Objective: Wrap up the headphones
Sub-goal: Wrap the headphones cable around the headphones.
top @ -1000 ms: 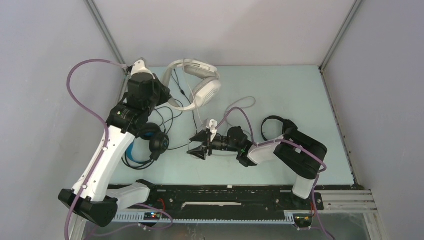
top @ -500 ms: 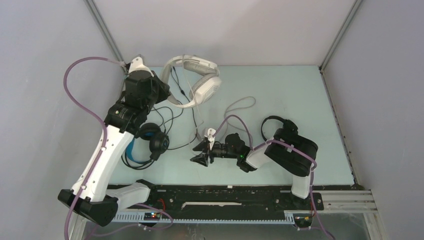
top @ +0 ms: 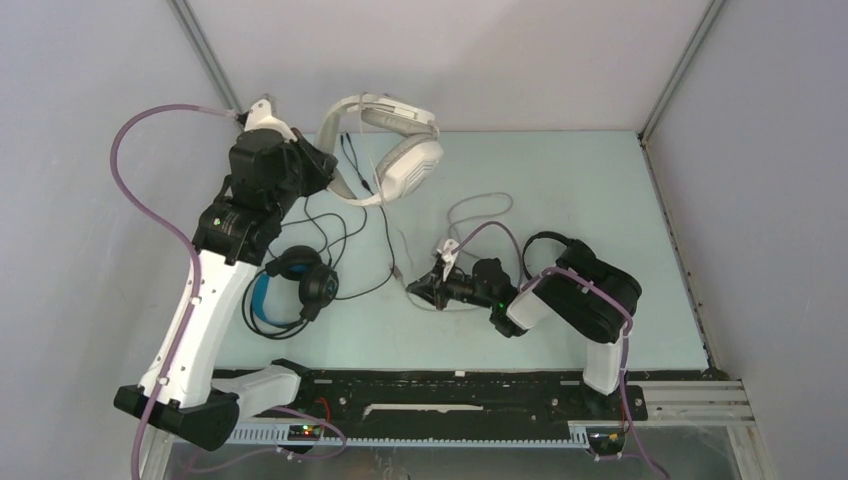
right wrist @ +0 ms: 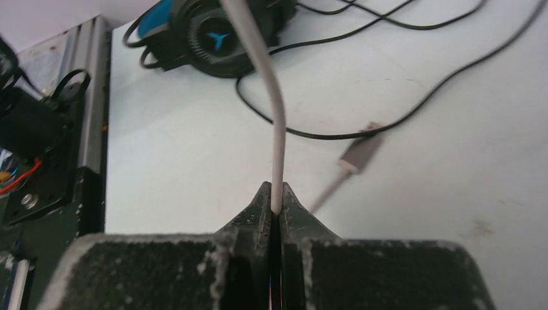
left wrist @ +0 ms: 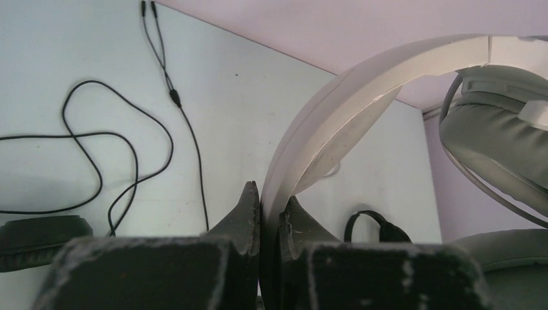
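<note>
My left gripper (top: 326, 166) (left wrist: 270, 203) is shut on the headband (left wrist: 362, 84) of the white-grey headphones (top: 400, 150) and holds them raised at the back left. Their pale cable (top: 478, 212) loops across the table to my right gripper (top: 426, 289) (right wrist: 276, 197), which is shut on this thin white cable (right wrist: 271, 84) near the middle. The cable's grey plug (right wrist: 358, 155) lies just beyond the fingertips. The black headphones with the blue headband (top: 290, 285) (right wrist: 213, 29) lie at the front left. The smaller all-black headphones (top: 550, 250) (left wrist: 375, 226) sit beside my right arm.
Thin black cables (top: 335, 235) (left wrist: 129, 148) sprawl over the table between the left arm and the centre. Grey walls close in the left, back and right sides. A black rail (top: 450, 395) runs along the near edge.
My right gripper went from open to shut on the white cable and drew back to the right. The left arm carried the white-grey headphones a little higher.
</note>
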Motion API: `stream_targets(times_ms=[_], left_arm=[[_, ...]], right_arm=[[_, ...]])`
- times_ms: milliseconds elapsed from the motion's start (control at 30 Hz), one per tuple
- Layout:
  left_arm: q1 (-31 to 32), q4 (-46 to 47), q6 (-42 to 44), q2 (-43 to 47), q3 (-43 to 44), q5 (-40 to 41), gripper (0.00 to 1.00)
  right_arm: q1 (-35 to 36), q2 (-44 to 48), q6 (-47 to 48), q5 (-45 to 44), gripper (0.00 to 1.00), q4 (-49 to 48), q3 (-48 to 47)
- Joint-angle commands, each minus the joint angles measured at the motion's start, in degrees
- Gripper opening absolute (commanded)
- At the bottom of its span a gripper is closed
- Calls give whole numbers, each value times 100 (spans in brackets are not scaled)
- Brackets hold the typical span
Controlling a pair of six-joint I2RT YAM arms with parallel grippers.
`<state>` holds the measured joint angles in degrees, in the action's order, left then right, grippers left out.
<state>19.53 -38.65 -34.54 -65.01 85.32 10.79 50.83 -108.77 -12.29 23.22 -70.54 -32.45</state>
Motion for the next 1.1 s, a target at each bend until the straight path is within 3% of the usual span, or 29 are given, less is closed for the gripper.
stream_targets(times_ms=[0, 233, 400, 733, 867, 1067], left_arm=[[-162, 404, -223, 229, 529, -991, 0], [-298, 412, 151, 291, 553, -2590, 0], [-309, 75, 911, 385, 466, -3123, 0], [-309, -257, 1896, 286, -62, -4594, 0], [-301, -590, 2228, 85, -234, -4728, 0], [-134, -982, 3020, -24, -381, -3757, 0]], right_arm=[[-345, 58, -378, -178, 0, -606, 105], [-935, 104, -759, -252, 0, -730, 107], [-1530, 223, -1028, -303, 0, -703, 72], [-2290, 823, -775, -5, 0, 633, -561], [-2384, 1155, -535, 145, 0, 1412, -872], [-2567, 1692, -419, 598, 0, 3036, -1489]])
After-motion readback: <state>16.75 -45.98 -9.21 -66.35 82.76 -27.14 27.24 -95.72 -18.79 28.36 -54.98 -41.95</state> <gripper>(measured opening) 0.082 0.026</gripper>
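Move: About 13 cm ahead of the right hand, 3 cm left and some 30 cm above it is the middle of the white headphones, whose cable the right fingers already pinch. The grey plug lies 6 cm ahead, 4 cm left and 6 cm below the right hand. The left hand already grips the headband, with the headphones' middle 4 cm ahead, 7 cm right, level; the blue-black headset lies 6 cm back, 14 cm left and 36 cm below that hand. Drawing the pinched cable forward some 15 cm, the right hand also goes about 10 cm right and rises 10 cm, mostly in the later half, heading to the far right side of the ear cups. Meanwhile the left hand keeps its grip on the headband and carries the headphones right and back, dipping late, while turning them some 40 degrees clockwise. ##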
